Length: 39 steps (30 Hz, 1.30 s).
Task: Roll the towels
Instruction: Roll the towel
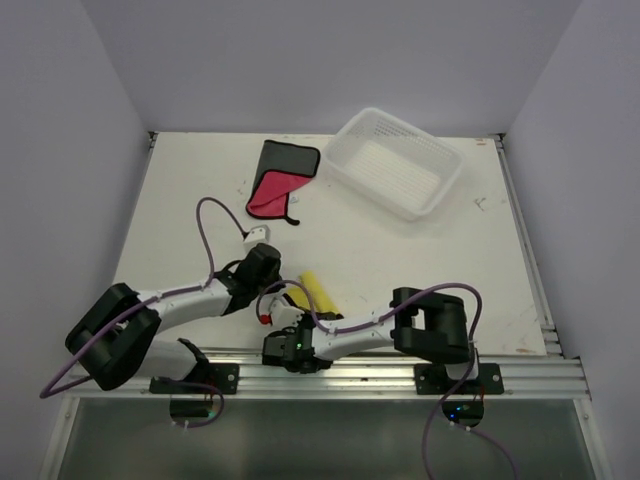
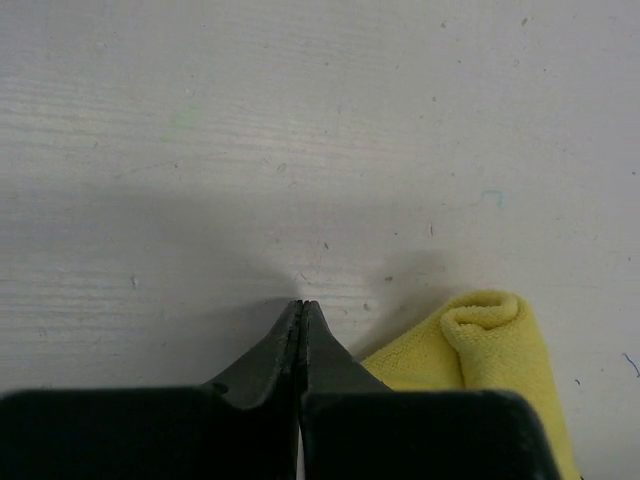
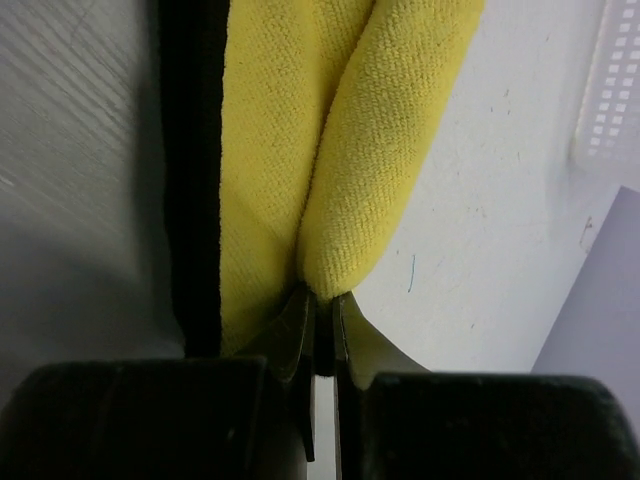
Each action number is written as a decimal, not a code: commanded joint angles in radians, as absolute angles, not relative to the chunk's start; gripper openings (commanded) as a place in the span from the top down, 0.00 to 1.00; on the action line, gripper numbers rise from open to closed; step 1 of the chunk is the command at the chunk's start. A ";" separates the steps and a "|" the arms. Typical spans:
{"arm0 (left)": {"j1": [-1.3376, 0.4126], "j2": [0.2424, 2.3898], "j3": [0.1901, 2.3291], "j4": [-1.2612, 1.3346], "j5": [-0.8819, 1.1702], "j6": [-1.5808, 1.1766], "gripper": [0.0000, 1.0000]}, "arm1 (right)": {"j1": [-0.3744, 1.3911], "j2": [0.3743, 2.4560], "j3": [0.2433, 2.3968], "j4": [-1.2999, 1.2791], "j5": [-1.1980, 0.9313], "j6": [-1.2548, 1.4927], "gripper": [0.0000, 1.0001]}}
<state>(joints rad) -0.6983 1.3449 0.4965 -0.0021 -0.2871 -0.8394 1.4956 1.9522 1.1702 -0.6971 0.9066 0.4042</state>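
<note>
A yellow towel (image 1: 318,292) lies partly rolled into a narrow roll near the table's front middle. My right gripper (image 1: 314,318) is at its near end; in the right wrist view the jaws (image 3: 318,300) are pinched on the end of the yellow towel (image 3: 360,150). My left gripper (image 1: 268,262) is shut and empty just left of the roll; its closed tips (image 2: 302,303) rest by the table, with the roll's end (image 2: 490,340) to their right. A red and black towel (image 1: 280,180) lies partly folded at the back.
A white plastic basket (image 1: 395,160) stands at the back right, also seen in the right wrist view (image 3: 612,90). A small white camera (image 1: 260,235) on a purple cable sits on the left gripper. The aluminium rail (image 1: 380,370) runs along the front edge.
</note>
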 commanded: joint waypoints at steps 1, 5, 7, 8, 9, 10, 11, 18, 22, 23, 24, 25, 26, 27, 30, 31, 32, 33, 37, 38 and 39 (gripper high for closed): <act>-0.689 1.292 0.537 0.012 -0.298 -0.807 1.00 | 1.514 2.003 1.232 -0.718 0.913 0.403 1.00; -0.669 1.177 0.555 -0.049 -0.291 -0.795 0.98 | 1.528 2.057 1.288 -0.755 0.922 0.399 1.00; -0.660 1.138 0.583 -0.074 -0.285 -0.785 0.97 | 1.534 2.104 1.314 -0.790 0.931 0.402 1.00; -0.660 1.108 0.594 -0.080 -0.281 -0.775 0.97 | 1.540 2.123 1.340 -0.801 0.936 0.402 1.00; -0.660 1.097 0.601 -0.083 -0.261 -0.770 0.97 | 1.542 2.155 1.354 -0.820 0.937 0.400 1.00; -0.658 1.088 0.617 -0.081 -0.246 -0.766 0.97 | 1.545 2.172 1.368 -0.831 0.937 0.399 1.00; -0.658 1.078 0.626 -0.080 -0.232 -0.764 0.97 | 1.549 2.187 1.391 -0.842 0.939 0.396 1.00; -0.658 1.129 0.603 0.060 -0.069 -0.785 0.97 | 1.562 2.249 1.437 -0.879 0.937 0.379 1.00; -0.660 1.222 0.557 0.211 0.055 -0.807 1.00 | 1.569 2.267 1.453 -0.890 0.928 0.368 1.00; -0.664 1.239 0.549 0.271 0.099 -0.808 1.00 | 1.569 2.270 1.454 -0.891 0.925 0.367 1.00; -0.667 1.255 0.540 0.287 0.107 -0.810 1.00 | 1.571 2.273 1.456 -0.891 0.922 0.368 1.00; -0.672 1.275 0.538 0.297 0.110 -0.811 1.00 | 1.572 2.273 1.454 -0.891 0.917 0.365 1.00; -0.679 1.285 0.534 0.322 0.121 -0.810 1.00 | 1.574 2.275 1.454 -0.890 0.917 0.364 1.00; -0.683 1.290 0.529 0.324 0.123 -0.810 1.00 | 1.572 2.275 1.454 -0.890 0.913 0.362 1.00; -0.683 1.307 0.531 0.333 0.133 -0.785 1.00 | 1.572 2.284 1.460 -0.897 0.905 0.357 1.00; -0.684 1.321 0.531 0.344 0.144 -0.770 1.00 | 1.574 2.286 1.462 -0.899 0.900 0.353 1.00; -0.683 1.330 0.531 0.362 0.164 -0.769 1.00 | 1.574 2.286 1.462 -0.896 0.900 0.353 1.00; -0.683 1.339 0.531 0.367 0.172 -0.769 1.00 | 1.577 2.283 1.460 -0.896 0.900 0.353 1.00; -0.683 1.390 0.519 0.362 0.176 -0.787 1.00 | 1.577 2.276 1.454 -0.893 0.902 0.356 1.00; -0.683 1.397 0.512 0.356 0.172 -0.791 1.00 | 1.577 2.276 1.453 -0.891 0.903 0.356 1.00; -0.683 1.411 0.500 0.353 0.173 -0.796 1.00 | 1.577 2.278 1.454 -0.891 0.902 0.354 1.00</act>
<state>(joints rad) -0.6777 1.3846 0.5243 0.3008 0.1482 -0.7929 1.5635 2.2471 1.4422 -0.9588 1.0298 0.3199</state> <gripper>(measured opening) 0.005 0.047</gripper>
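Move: My right hand still pinches the near end of the yellow towel's roll; the roll's middle lies about 6 cm ahead and 2 cm to its left. From my left hand that middle is some 9 cm right and 2 cm back, nearly level. The towel's unrolled flap is about 4 cm right and 3 cm back of my left hand, slightly below. The red-and-black towel lies roughly 23 cm straight ahead of it. I lift my closed left hand about 11 cm clear beside the flap, then swing it some 9 cm right over the roll's far end and lower it about halfway again on the right side, the wrist rolling right side up and turning clockwise. Meanwhile my right hand keeps its pinch and shifts 2 cm left, rolling its left side down some 20 degrees, then holds. ##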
